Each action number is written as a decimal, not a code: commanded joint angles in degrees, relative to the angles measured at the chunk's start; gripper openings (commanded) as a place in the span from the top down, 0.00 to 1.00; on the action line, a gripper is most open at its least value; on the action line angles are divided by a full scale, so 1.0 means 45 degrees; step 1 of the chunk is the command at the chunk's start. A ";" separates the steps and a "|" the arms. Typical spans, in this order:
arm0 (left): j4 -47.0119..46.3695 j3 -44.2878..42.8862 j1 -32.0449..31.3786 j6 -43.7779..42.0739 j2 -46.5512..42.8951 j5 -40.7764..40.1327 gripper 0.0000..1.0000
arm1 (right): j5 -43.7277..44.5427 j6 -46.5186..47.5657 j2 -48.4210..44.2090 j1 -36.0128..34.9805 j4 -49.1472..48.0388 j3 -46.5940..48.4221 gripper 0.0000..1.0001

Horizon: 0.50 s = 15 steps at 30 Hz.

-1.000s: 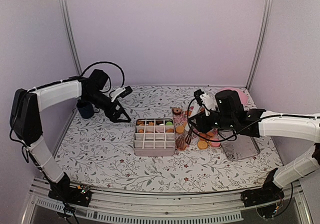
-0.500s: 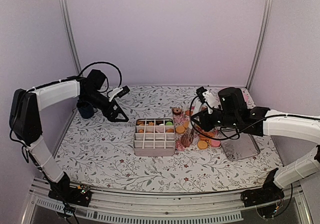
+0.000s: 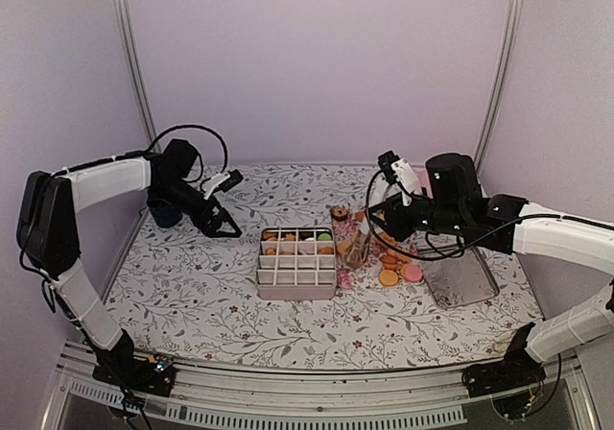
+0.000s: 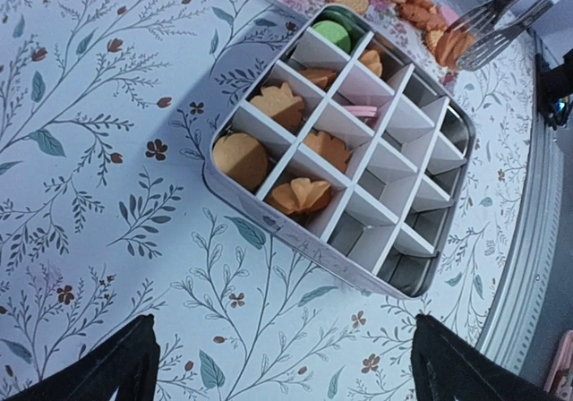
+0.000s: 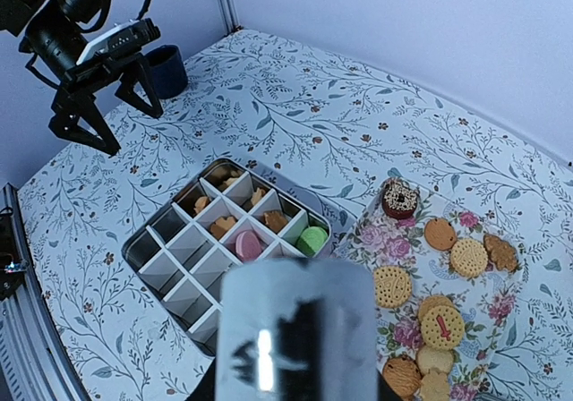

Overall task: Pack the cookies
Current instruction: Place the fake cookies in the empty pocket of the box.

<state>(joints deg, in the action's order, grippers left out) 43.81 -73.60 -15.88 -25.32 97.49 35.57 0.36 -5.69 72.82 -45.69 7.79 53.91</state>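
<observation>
The cookies lie in two places. Several sit in the far cells of the divided tin (image 3: 296, 274): tan ones (image 4: 240, 159), a green one (image 5: 312, 238) and a pink one (image 5: 248, 244). Many tan cookies (image 5: 391, 285) and a dark brown ring (image 5: 399, 199) lie on the floral napkin (image 3: 389, 265) right of the tin. My right gripper (image 3: 377, 223) is shut on metal tongs (image 5: 295, 329), held above the napkin's left part; the tongs hide its fingers in the right wrist view. My left gripper (image 4: 282, 365) is open and empty, over the table left of the tin.
A dark blue cup (image 3: 163, 209) stands at the back left beside the left arm. The tin's metal lid (image 3: 462, 282) lies flat at the right. The tin's near cells hold nothing. A pink plate edge (image 3: 423, 180) shows behind the right arm.
My left gripper has drawn back to the left, away from the tin. My right arm has risen, lifting the tongs off the napkin's cookies.
</observation>
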 commanded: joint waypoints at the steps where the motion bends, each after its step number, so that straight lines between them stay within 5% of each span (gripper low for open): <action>1: -0.0298 0.0471 0.0393 -0.0135 -0.0462 0.0214 0.01 | -0.0610 0.0484 -0.0051 0.0038 -0.0345 0.1269 1.00; 15: -0.0849 0.1784 0.0854 -0.0072 -0.0913 0.0365 0.01 | -0.2192 0.1090 0.4326 -0.1467 -0.1275 0.5415 1.00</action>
<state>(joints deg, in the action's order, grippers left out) 41.50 -66.92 -12.84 -25.30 95.29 35.86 -6.81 -2.09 86.50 -49.84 5.48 71.88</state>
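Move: Over the cookie tray the right hand still grips the tongs, a cookie already squeezed between their tips; the box's empty near pockets lie some 16 cm to its left, 5 cm farther out and 20 cm below. The pink cookie in the box is about 13 cm left and 10 cm ahead, the tray's middle about 14 cm ahead with no sideways offset. From the left hand the empty pockets are roughly 15 cm to the right, level fore and aft, 10 cm below. Swinging the tongs over to the box, the right hand first climbs about 6 cm and then sweeps ever faster some 9 cm left, turning roughly 10 degrees counter-clockwise and keeping its squeeze so the jaws stay shut on the cookie. The empty left hand, wide open, eases about 2 cm left and 2 cm down, away from the box. ##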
